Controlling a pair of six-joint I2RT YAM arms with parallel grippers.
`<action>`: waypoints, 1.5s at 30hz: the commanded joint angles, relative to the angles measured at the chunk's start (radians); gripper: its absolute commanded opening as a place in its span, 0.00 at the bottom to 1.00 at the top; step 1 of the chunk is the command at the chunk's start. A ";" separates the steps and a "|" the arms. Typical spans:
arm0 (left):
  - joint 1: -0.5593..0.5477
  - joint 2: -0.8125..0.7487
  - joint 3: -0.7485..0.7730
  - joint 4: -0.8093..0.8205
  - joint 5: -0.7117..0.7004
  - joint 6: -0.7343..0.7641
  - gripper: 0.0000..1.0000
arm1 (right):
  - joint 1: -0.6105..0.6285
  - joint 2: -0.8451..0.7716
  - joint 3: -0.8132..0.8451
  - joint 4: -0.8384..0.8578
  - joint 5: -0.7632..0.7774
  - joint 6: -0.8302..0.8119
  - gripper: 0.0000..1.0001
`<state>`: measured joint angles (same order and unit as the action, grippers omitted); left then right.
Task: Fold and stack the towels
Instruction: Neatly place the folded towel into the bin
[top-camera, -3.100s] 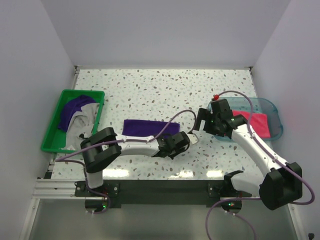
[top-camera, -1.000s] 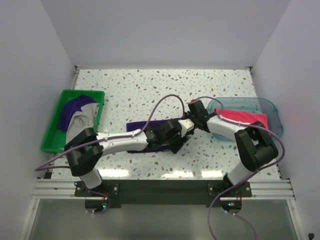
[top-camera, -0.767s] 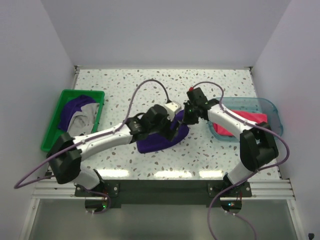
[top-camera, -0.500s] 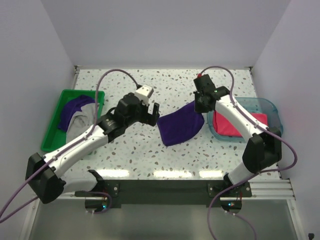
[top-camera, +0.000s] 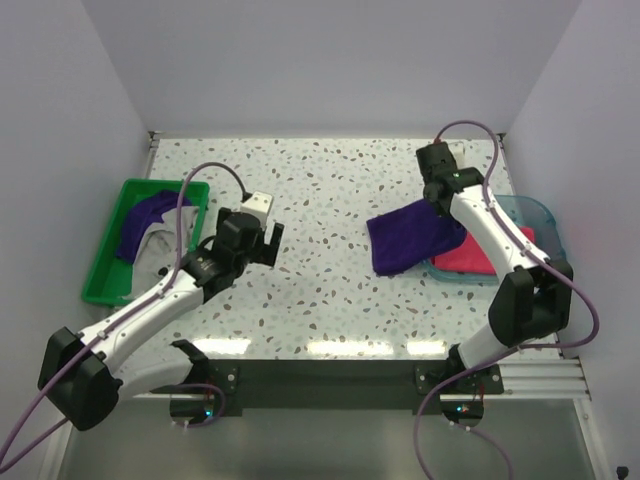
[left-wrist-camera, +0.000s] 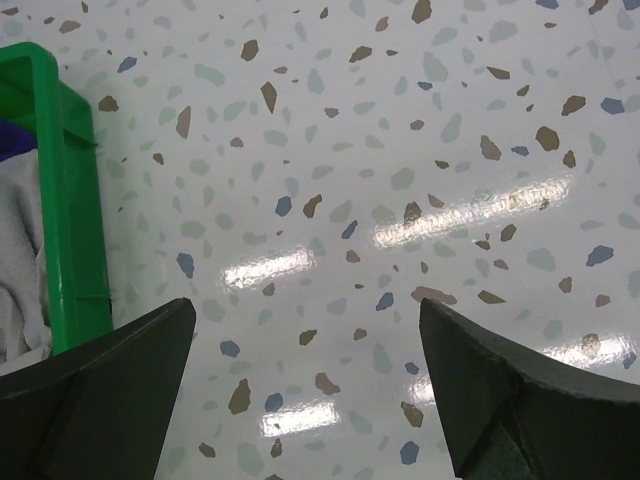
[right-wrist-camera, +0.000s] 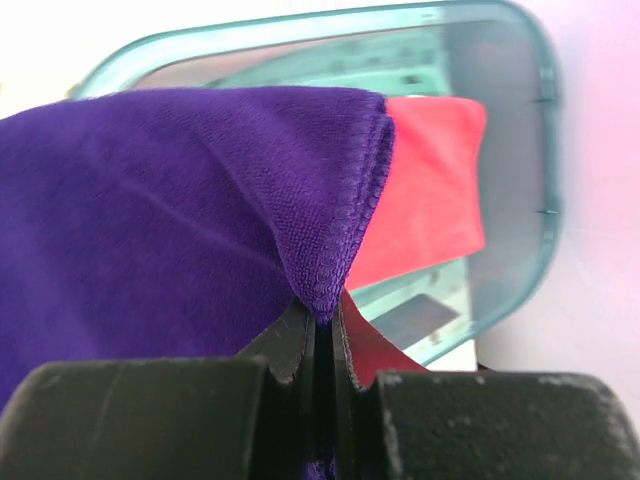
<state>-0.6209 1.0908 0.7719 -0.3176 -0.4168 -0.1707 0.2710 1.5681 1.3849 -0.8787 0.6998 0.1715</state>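
My right gripper (top-camera: 441, 203) is shut on a corner of a folded dark purple towel (top-camera: 410, 238), which hangs from it above the table and the left rim of the teal tray (top-camera: 543, 213). A hot pink towel (top-camera: 492, 256) lies flat in that tray. The right wrist view shows the purple towel (right-wrist-camera: 180, 200) pinched between the jaws of the right gripper (right-wrist-camera: 322, 320), the pink towel (right-wrist-camera: 430, 190) beneath it. My left gripper (top-camera: 268, 245) stands open and empty over bare table, right of the green bin. Another purple towel (top-camera: 150, 213) and a grey-white towel (top-camera: 160, 250) lie crumpled in the bin.
The green bin (top-camera: 100, 272) stands at the table's left edge; its wall (left-wrist-camera: 70, 200) and the grey towel (left-wrist-camera: 20, 270) show at the left of the left wrist view. White walls close the back and both sides. Speckled tabletop (top-camera: 320, 180) lies between the arms.
The left gripper opened, let go of the purple towel and drew back left toward the green bin. The right gripper carried the towel right and back, to the teal tray.
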 joint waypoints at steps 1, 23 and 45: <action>0.006 -0.034 -0.026 0.063 -0.054 0.014 1.00 | -0.084 -0.002 -0.007 0.089 0.110 -0.044 0.00; -0.002 -0.060 -0.042 0.081 -0.119 0.025 1.00 | -0.268 -0.025 -0.178 0.490 0.138 -0.362 0.00; -0.002 -0.051 -0.043 0.081 -0.122 0.028 1.00 | -0.322 0.020 -0.242 0.600 0.173 -0.426 0.00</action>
<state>-0.6220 1.0412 0.7376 -0.2935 -0.5133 -0.1596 -0.0444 1.5723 1.1492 -0.3298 0.8253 -0.2379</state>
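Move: Hanging from the right hand's closed fingers, the purple towel spreads out with its middle about 12 cm to the left, 2 cm back and some 9 below. The blue bin's middle is roughly 5 cm right of this hand, about level in reach and 13 cm below; inside it the red towel's middle sits about 3 cm right, 1 cm back and 15 down. From the idle left hand, the blue bin is some 65 cm right, 6 cm ahead and 10 below. Sweeping to the right over the blue bin towards its right-hand wall, the right hand carries the pinched edge of the purple towel some 14 cm, quickly at first and then easing off. It rises barely a centimetre, then sinks about 3 cm, while its left side tips down about 15 degrees and it turns slightly clockwise. The fingers keep their grip. ##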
